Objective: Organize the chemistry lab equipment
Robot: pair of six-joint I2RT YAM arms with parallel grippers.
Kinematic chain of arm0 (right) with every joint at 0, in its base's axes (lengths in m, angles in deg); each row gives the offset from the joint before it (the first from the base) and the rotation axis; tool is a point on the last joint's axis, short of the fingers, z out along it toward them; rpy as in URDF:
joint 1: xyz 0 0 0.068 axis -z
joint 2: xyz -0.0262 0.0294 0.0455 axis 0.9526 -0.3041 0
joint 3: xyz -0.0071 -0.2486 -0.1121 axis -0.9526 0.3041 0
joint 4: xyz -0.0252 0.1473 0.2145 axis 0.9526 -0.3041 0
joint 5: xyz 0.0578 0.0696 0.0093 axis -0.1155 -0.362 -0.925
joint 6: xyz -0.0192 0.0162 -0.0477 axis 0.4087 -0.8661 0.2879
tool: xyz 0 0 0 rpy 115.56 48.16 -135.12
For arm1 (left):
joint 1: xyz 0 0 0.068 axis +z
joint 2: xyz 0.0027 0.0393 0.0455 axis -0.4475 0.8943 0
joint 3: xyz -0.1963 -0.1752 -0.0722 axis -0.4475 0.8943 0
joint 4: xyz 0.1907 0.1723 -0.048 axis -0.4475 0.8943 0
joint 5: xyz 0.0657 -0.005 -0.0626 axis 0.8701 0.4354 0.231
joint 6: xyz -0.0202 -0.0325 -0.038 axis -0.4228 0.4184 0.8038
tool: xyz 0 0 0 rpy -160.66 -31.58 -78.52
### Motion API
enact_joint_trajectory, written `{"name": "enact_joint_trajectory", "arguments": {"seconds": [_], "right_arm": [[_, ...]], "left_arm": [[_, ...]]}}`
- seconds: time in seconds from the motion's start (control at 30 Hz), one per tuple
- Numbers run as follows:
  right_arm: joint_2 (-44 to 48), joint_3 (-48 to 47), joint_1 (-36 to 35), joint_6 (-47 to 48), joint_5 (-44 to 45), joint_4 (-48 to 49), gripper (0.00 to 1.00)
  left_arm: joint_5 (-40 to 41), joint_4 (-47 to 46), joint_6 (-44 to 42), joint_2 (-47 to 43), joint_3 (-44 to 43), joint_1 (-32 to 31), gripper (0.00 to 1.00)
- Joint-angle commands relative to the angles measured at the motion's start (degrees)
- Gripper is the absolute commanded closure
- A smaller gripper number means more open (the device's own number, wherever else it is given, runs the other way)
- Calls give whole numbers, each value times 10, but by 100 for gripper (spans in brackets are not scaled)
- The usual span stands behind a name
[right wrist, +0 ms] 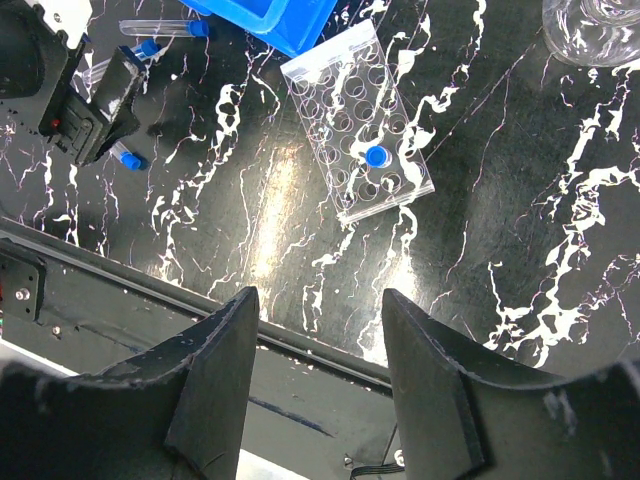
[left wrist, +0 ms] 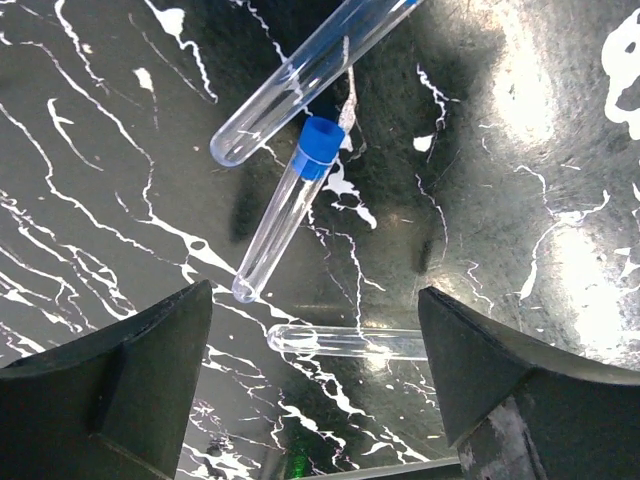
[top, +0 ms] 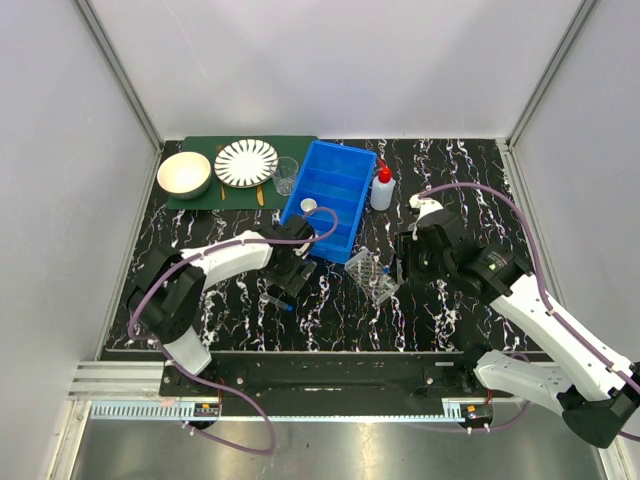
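Three clear tubes lie on the black marbled table under my left gripper (left wrist: 315, 300). One lies crosswise between its open fingers (left wrist: 350, 342), touching neither. A blue-capped tube (left wrist: 285, 215) and another tube (left wrist: 310, 75) lie beyond. In the top view the left gripper (top: 290, 268) hovers left of the clear tube rack (top: 372, 276). The rack (right wrist: 357, 120) holds one blue-capped tube (right wrist: 377, 155). My right gripper (right wrist: 320, 300) is open and empty, raised right of the rack (top: 408, 262). The white red-nozzled squeeze bottle (top: 381, 188) and the small clear beaker (top: 285, 176) stand at the back.
A big blue bin (top: 345, 170) stands behind the rack with a small white round lid (top: 308, 207) inside. A striped plate (top: 246, 162) and a cream bowl (top: 184, 174) rest on a green mat (top: 200, 200) at the back left. The table's metal front rail (right wrist: 150, 290) runs below the right gripper.
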Motion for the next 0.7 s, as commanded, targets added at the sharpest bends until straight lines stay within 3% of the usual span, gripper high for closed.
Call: {"name": "enact_joint_trajectory", "arguments": {"seconds": [0.0, 0.67], "right_arm": [[16, -2, 2, 6, -9, 12, 41], [6, -17, 2, 10, 0, 6, 42]], "left_arm": [[-19, -25, -8, 5, 1, 9, 15], [-71, -44, -24, 36, 3, 51, 38]]}}
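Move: The left hand's open fingers hover low over the loose tubes. The middle blue-capped test tube, the one they seem headed for, lies about 4 cm ahead and 3 cm below. The far tube lies some 8 cm ahead and 3 cm right, the near tube 1 cm back, almost underneath. The blue box is centred roughly 20 cm ahead, 9 cm right. From the right hand, the middle tube is about 8 cm ahead, 25 cm left, 20 cm below. No touch can be seen yet. The left hand eases down and forward towards the middle blue-capped tube, only about 1.5 cm each way, coming in low beside the blue box's near wall. It keeps its steep downward reach with a slight roll of some 5 degrees, while the wide-open fingers narrow by about a quarter and remain apart. ##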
